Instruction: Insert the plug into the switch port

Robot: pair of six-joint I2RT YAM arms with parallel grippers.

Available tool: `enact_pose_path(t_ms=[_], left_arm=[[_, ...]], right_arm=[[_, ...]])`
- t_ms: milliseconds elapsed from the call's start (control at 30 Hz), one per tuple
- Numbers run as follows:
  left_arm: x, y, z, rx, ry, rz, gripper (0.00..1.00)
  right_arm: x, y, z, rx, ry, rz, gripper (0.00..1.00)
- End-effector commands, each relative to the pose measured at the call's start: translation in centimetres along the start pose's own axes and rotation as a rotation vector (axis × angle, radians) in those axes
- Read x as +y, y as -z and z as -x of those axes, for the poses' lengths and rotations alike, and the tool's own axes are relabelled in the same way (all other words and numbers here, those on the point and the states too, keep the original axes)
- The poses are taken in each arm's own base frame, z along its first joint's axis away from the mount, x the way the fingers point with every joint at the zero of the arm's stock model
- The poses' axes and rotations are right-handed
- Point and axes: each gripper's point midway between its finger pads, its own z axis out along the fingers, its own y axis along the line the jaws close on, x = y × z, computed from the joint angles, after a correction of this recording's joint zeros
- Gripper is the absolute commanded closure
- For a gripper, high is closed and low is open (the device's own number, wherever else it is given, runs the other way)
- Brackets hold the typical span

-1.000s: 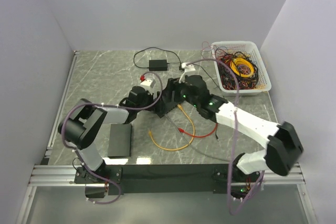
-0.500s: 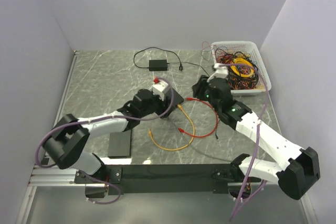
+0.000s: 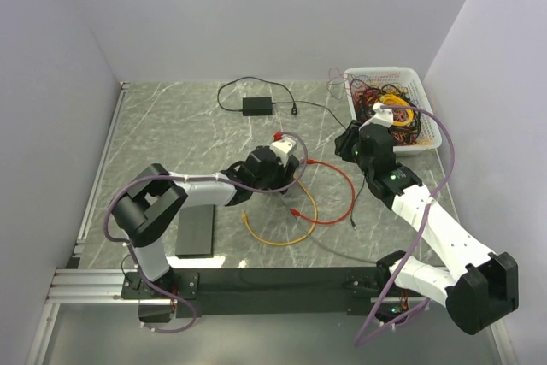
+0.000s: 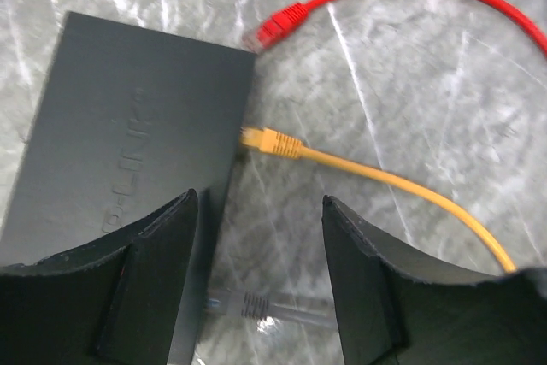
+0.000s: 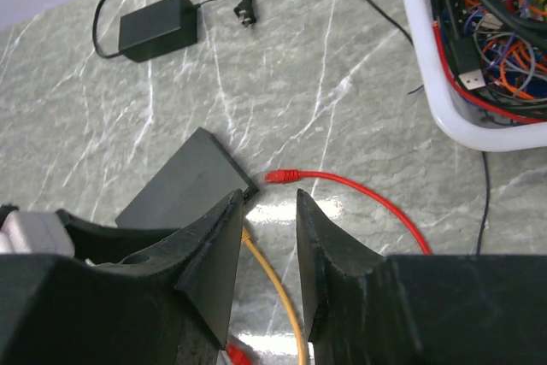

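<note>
The dark grey switch (image 4: pixel 128 134) lies flat under my left gripper (image 4: pixel 256 203), which is open and empty just above it. A yellow plug (image 4: pixel 269 140) touches the switch's side edge; I cannot tell if it is seated. A red plug (image 4: pixel 278 27) lies loose by the switch's corner. A grey plug (image 4: pixel 248 303) lies at the same edge, between my fingers. My right gripper (image 5: pixel 269 198) is open and empty, hovering beside the basket. In the top view the left gripper (image 3: pixel 286 164) hides most of the switch; the right gripper (image 3: pixel 350 144) is to its right.
A white basket (image 3: pixel 432 121) of tangled cables stands at the back right. A black power adapter (image 3: pixel 256 106) with its cord lies at the back. A flat black box (image 3: pixel 195 228) lies front left. The red cable (image 3: pixel 346 190) and the yellow cable (image 3: pixel 278 238) loop across the middle.
My right gripper has drawn back from the switch toward the basket, leaving the red plug on the table. My left gripper has moved right over the switch.
</note>
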Motion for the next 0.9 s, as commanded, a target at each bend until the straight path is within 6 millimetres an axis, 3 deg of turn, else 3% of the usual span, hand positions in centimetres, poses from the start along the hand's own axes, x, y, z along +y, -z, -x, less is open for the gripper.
enact_pose_path(t_ms=[0, 167, 533, 600, 867], left_arm=[[0.9, -0.6, 2.1, -0.046, -0.062, 0.108, 0.34], [1.7, -1.0, 2.0, -0.037, -0.123, 0.194, 0.32], [4.4, -3.3, -1.1, 0.094, -0.201, 0.368, 0.33], [4.8, -3.7, -0.9, 0.098, -0.193, 0.398, 0.35], [8.2, -4.3, -4.1, 0.206, -0.225, 0.572, 0.39]], right_arm=[[0.7, 0.1, 0.8, -0.025, -0.022, 0.043, 0.62], [0.9, -0.1, 0.6, -0.017, -0.025, 0.06, 0.63], [0.9, -0.4, 0.1, 0.004, -0.033, 0.082, 0.65], [0.8, -0.5, 0.0, 0.007, -0.032, 0.084, 0.65], [0.5, -0.5, -0.3, 0.013, -0.033, 0.081, 0.67]])
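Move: The switch's middle is about 4 cm ahead of the left hand, 5 cm to its left and 5 cm below. The yellow plug at its port edge lies roughly 2 cm ahead and 1 cm right, the red plug 6 cm ahead and 4 cm right, the grey plug 2 cm back and 3 cm left, all some 6 cm down. From the right hand the switch lies about 21 cm left, 1 cm back and 20 cm below. The open left hand moves about 7 cm forward, slightly down, towards the switch, turning counter-clockwise, left side rising. ##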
